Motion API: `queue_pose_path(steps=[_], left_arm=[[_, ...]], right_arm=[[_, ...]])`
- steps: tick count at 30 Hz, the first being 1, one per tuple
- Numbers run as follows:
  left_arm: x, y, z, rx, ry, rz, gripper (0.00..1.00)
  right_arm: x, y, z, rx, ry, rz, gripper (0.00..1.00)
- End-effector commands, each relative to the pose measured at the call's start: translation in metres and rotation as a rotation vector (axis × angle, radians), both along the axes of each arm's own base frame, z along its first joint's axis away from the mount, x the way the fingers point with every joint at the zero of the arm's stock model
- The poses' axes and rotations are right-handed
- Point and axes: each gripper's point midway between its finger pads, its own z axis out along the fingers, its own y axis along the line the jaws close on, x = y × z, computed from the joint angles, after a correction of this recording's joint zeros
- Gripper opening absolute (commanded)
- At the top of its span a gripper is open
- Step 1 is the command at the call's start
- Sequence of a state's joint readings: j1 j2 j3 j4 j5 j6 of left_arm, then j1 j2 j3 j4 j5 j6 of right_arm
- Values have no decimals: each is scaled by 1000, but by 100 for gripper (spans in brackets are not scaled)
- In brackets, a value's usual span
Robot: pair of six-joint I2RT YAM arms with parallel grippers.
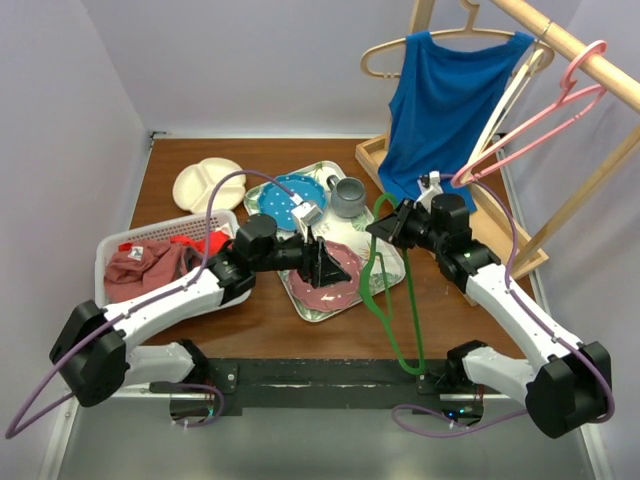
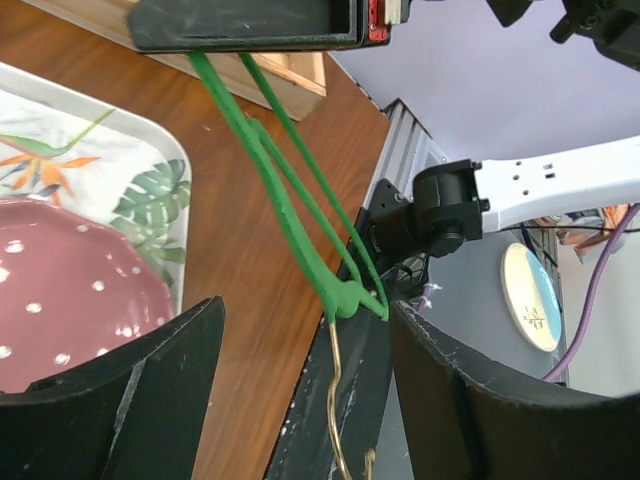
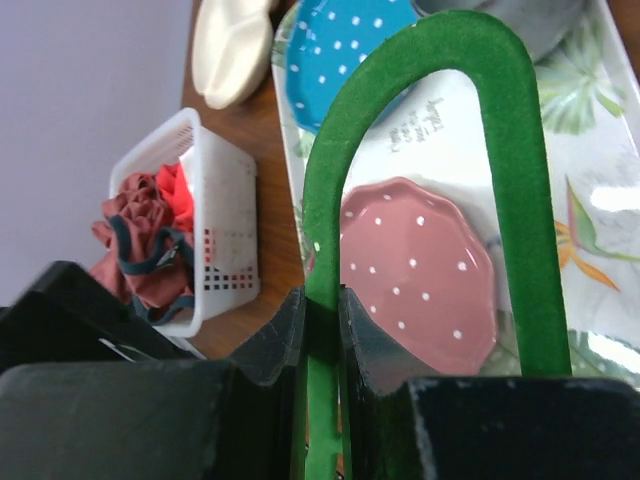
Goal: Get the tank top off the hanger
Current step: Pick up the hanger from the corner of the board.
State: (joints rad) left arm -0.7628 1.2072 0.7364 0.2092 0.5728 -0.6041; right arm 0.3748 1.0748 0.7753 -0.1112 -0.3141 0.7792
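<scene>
A blue tank top hangs on a wooden hanger on the rail at the back right. My right gripper is shut on one arm of a bare green hanger, which slopes down to the table's near edge; the wrist view shows the jaws clamped on the green bar. My left gripper is open and empty over the tray, its fingers wide apart. The green hanger's neck and metal hook show between them, farther off.
A wooden rack also carries a pink hanger and a white hanger. A floral tray holds a pink plate, blue plate and grey mug. A white basket holds maroon and red clothes. A cream plate lies behind.
</scene>
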Motion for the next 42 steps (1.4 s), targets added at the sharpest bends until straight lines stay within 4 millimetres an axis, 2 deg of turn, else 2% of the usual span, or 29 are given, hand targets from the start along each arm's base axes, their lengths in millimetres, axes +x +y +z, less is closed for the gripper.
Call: queue_pose_path(steps=[1, 5, 6, 8, 11, 12, 13, 14, 15, 16, 17, 18, 19, 21, 23, 24, 26, 28, 29, 30, 32, 35, 38, 39, 41, 42], left_arm=[[-5, -27, 22, -97, 5, -38, 72], [-7, -41, 11, -69, 21, -64, 67], [-8, -43, 7, -58, 27, -68, 60], [-4, -43, 0, -36, 41, -41, 54], [-1, -42, -1, -41, 43, -18, 28], [0, -41, -1, -42, 47, -6, 9], [3, -39, 0, -46, 56, 25, 0], [4, -37, 2, -48, 61, 41, 0], [8, -35, 2, -48, 67, 75, 0], [8, -32, 10, -63, 70, 96, 0], [10, -27, 9, -48, 86, 122, 0], [13, -24, 13, -48, 87, 149, 0], [17, -18, 23, -63, 84, 199, 0], [26, -6, 31, -75, 104, 263, 0], [35, 7, 53, -146, 127, 333, 0], [38, 11, 64, -175, 127, 349, 0], [45, 21, 82, -229, 142, 390, 0], [51, 27, 100, -259, 147, 420, 0], [56, 32, 98, -239, 158, 447, 0], [60, 34, 109, -245, 148, 464, 0], [74, 47, 105, -214, 171, 556, 0], [85, 62, 119, -271, 193, 661, 0], [91, 70, 134, -325, 212, 721, 0], [94, 73, 148, -352, 200, 742, 0], [98, 78, 140, -309, 239, 794, 0], [99, 81, 148, -319, 240, 809, 0]], right_arm=[[6, 23, 42, 80, -96, 62, 0], [6, 36, 46, 69, -98, 75, 0], [7, 37, 45, 69, -94, 76, 0], [8, 40, 47, 74, -98, 78, 0], [9, 42, 50, 76, -111, 84, 0], [9, 43, 53, 73, -118, 91, 0], [7, 43, 54, 56, -140, 112, 0], [7, 43, 54, 38, -152, 121, 0], [8, 42, 60, 21, -177, 128, 20], [7, 37, 60, -38, -213, 143, 31], [9, 32, 63, -78, -248, 139, 39], [11, 28, 77, -113, -300, 133, 48], [10, 21, 86, -172, -364, 142, 51], [12, 12, 107, -213, -455, 115, 56], [8, 6, 127, -260, -587, 128, 59], [6, 4, 130, -277, -616, 134, 63], [-2, 2, 139, -318, -704, 174, 65], [-14, 7, 141, -340, -783, 269, 65], [-20, 8, 143, -344, -812, 291, 66], [-28, 7, 144, -346, -841, 309, 66], [-37, 9, 143, -361, -893, 349, 66], [-47, 13, 127, -434, -929, 411, 67], [-46, 17, 107, -534, -922, 431, 68], [-47, 19, 101, -553, -918, 442, 68], [-50, 26, 97, -585, -943, 476, 69], [-51, 28, 91, -592, -945, 484, 70]])
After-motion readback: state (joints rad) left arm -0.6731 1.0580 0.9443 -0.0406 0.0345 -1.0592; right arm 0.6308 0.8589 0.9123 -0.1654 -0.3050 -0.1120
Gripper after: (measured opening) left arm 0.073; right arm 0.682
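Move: The green hanger's neck, just below its hook, lies about 7 cm to the left hand's right, level fore and aft and some 6 cm lower. The pink plate is almost straight beneath that hand, about 18 cm down; the mug stands roughly 19 cm ahead and 5 cm right. From the right hand, which still holds the hanger, the neck lies about 12 cm back, 3 cm left and 6 cm down. Left hand dips rightward, pinches green hanger's neck, lifts it some 14 cm, forward-left; right hand opens, rises back. ##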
